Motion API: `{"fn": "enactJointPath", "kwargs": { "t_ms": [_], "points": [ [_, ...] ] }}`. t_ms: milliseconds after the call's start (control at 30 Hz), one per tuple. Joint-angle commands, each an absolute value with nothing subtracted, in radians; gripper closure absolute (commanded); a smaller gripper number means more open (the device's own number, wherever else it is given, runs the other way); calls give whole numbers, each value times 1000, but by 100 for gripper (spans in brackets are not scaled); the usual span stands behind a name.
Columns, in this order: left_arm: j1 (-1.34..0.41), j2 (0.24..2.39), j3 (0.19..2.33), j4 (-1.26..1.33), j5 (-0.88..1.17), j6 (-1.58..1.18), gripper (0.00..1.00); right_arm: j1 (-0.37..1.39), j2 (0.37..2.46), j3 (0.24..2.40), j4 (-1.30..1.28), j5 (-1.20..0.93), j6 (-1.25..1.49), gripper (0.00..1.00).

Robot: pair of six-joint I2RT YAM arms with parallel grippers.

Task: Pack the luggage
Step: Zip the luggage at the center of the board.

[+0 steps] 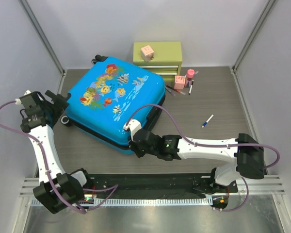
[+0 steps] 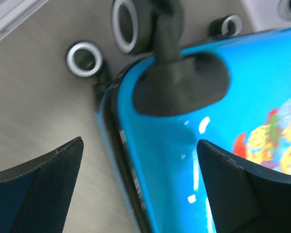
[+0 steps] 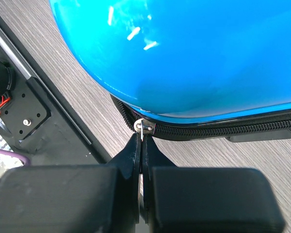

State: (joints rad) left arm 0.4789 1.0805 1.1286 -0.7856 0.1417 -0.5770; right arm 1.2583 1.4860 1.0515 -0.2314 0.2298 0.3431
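Note:
The blue fish-print luggage (image 1: 114,99) lies flat and closed on the table. My right gripper (image 1: 135,145) is at its near corner, shut on the silver zipper pull (image 3: 143,128), where the black zipper (image 3: 223,130) runs along the seam. My left gripper (image 1: 53,104) is open at the luggage's left end by the black wheels (image 2: 127,24); its fingers (image 2: 48,179) straddle the shell's edge (image 2: 160,160) without touching it.
A green drawer chest (image 1: 157,58) with a pink block on top stands behind the luggage. Pink items and pens (image 1: 186,82) lie to its right. A blue-and-white pen (image 1: 207,120) lies alone at the right. The black base rail (image 3: 24,107) is near my right gripper.

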Motion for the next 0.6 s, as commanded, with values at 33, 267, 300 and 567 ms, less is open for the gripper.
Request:
{"fn": "enactJointPath", "kwargs": {
  "t_ms": [33,267,300,567],
  "points": [
    [552,1110,1120,-542,270,-762,0,1239,1359,1068,11,333,350,99],
    [561,1239,1115,-419,256,-900,0,1229,1358,1049,17,308,345,99],
    [561,1252,1120,-407,258,-908,0,1227,1359,1051,17,307,344,99],
    [540,1367,1150,-354,244,-933,0,1221,1358,1032,20,295,345,99]
  ]
}}
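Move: The left hand is open beside the suitcase's near-left corner. The upper wheel there lies about 8 cm ahead of it, 4 cm to its left and 3 cm lower. The lower wheel sits some 11 cm beneath that one and 1 cm nearer the robot. The right hand already has the zip pull between its shut fingers. From it the blue lid corner is about 4 cm ahead, 3 cm left and 5 cm higher. Still pinching the zip pull at the near corner, the right hand nearly stays put, easing only about 1 cm to the right. The left hand reaches some 8 cm forward and 4 cm left towards the upper wheel, rising about 2 cm first, then sinking to just below its starting height. Its wrist rolls left side down, tips up and turns slightly counter-clockwise, fingers staying wide open. ##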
